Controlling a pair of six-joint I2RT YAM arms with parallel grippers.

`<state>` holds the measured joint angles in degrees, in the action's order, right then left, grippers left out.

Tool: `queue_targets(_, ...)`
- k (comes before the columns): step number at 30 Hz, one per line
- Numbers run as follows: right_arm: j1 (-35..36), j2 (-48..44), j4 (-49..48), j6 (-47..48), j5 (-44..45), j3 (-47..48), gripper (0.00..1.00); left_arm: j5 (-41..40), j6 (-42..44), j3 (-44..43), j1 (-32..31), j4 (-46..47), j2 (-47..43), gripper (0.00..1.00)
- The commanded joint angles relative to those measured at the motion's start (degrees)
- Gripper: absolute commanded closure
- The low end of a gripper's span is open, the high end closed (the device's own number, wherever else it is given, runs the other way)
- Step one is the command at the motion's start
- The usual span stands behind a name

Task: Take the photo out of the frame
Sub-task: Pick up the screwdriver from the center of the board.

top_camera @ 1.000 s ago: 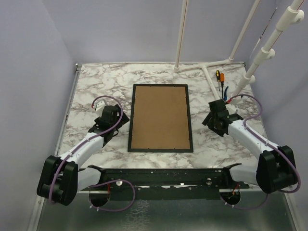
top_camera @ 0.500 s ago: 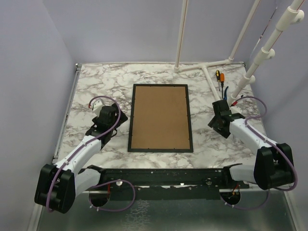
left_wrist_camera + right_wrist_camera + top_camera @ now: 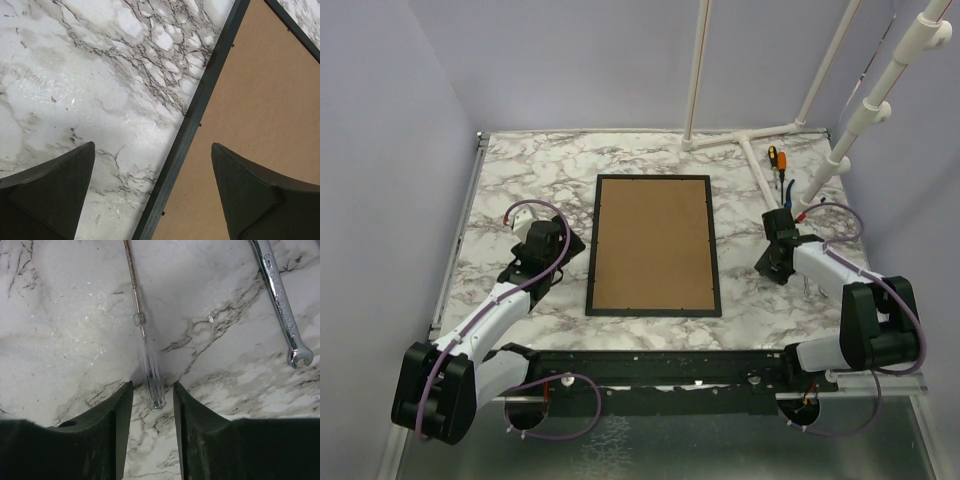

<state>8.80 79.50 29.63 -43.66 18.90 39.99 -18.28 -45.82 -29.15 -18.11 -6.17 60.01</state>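
Note:
The frame (image 3: 654, 245) lies face down in the middle of the table, brown fibreboard back up inside its thin black border. The photo is hidden under that back. My left gripper (image 3: 560, 245) stands open over the marble just left of the frame. In the left wrist view the black border (image 3: 192, 125) runs between the jaws of the left gripper (image 3: 153, 146), one finger showing against marble and one against the board. My right gripper (image 3: 772, 268) is to the right of the frame, off it. Its jaws (image 3: 153, 385) stand narrowly apart either side of a clear-handled screwdriver (image 3: 150, 375), a gap on each side.
A steel wrench (image 3: 282, 305) lies on the marble right of the clear screwdriver. An orange-handled screwdriver (image 3: 772, 157) and a blue-handled tool (image 3: 788, 187) lie at the back right beside a white pipe stand (image 3: 750, 140). Walls close in both sides.
My right gripper has come down over the clear screwdriver, and its jaws have narrowed. The left arm shifted slightly earlier and is now still.

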Motion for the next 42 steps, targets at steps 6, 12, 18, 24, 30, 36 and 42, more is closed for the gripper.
queue_targets(6,-0.54,1.45,0.4,0.37,-2.33,0.44,0.99,2.96,0.71,-2.37,-0.09,-0.63,0.74,0.01)
queue_targets(12,-0.53,-5.74,5.65,1.23,-16.93,1.9,0.99,13.75,1.69,-4.14,-0.09,2.2,2.09,0.01)
queue_targets(18,-0.12,-14.07,9.89,7.34,-33.44,5.57,0.99,30.84,-1.3,-1.48,-1.3,17.64,-0.17,0.02)
queue_targets(24,0.1,-24.36,2.76,17.28,-51.55,6.73,0.99,38.34,-2.23,-4.38,-7.44,25.68,2.28,0.04)
queue_targets(30,6.71,-23.94,-10.99,15.26,-65.11,5.34,0.99,39.14,-3.81,-9.06,-15.11,28.8,4.43,0.09)
queue_targets(36,14.44,-20.57,-15.25,18.62,-63.47,7.18,0.99,40.58,-7.08,-11.0,-17.2,31.07,6.05,0.22)
queue_targets(42,17.19,-17.51,-16.32,19.87,-63.27,9.64,1.0,42.24,-7.23,-11.38,-17.88,31.14,7.68,0.38)
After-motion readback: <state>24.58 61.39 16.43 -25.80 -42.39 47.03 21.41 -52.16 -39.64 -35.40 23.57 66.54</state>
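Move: The screwdriver lies flat just below the right gripper, its clear handle's butt between the open fingertips. Its middle is some 6 cm ahead, 2 cm right and 1 cm below, with the small wrench about 11 cm right of the hand and nearly level. The photo frame's middle lies about 35 cm left and 8 cm ahead. From the left gripper the screwdriver is roughly 55 cm right, level fore and aft, 8 cm lower; the frame's middle is about 20 cm right and 4 cm ahead. Shut the right fingers on the butt end of the screwdriver's handle, then carry it left about 23 cm while lifting nearly as far, drawing back slightly and swinging the wrist counter-clockwise with its left side rising. Meanwhile bring the left gripper right and up over the frame towards the screwdriver, turning it clockwise some 50 degrees, fingers tipping up and closing by about a third. ##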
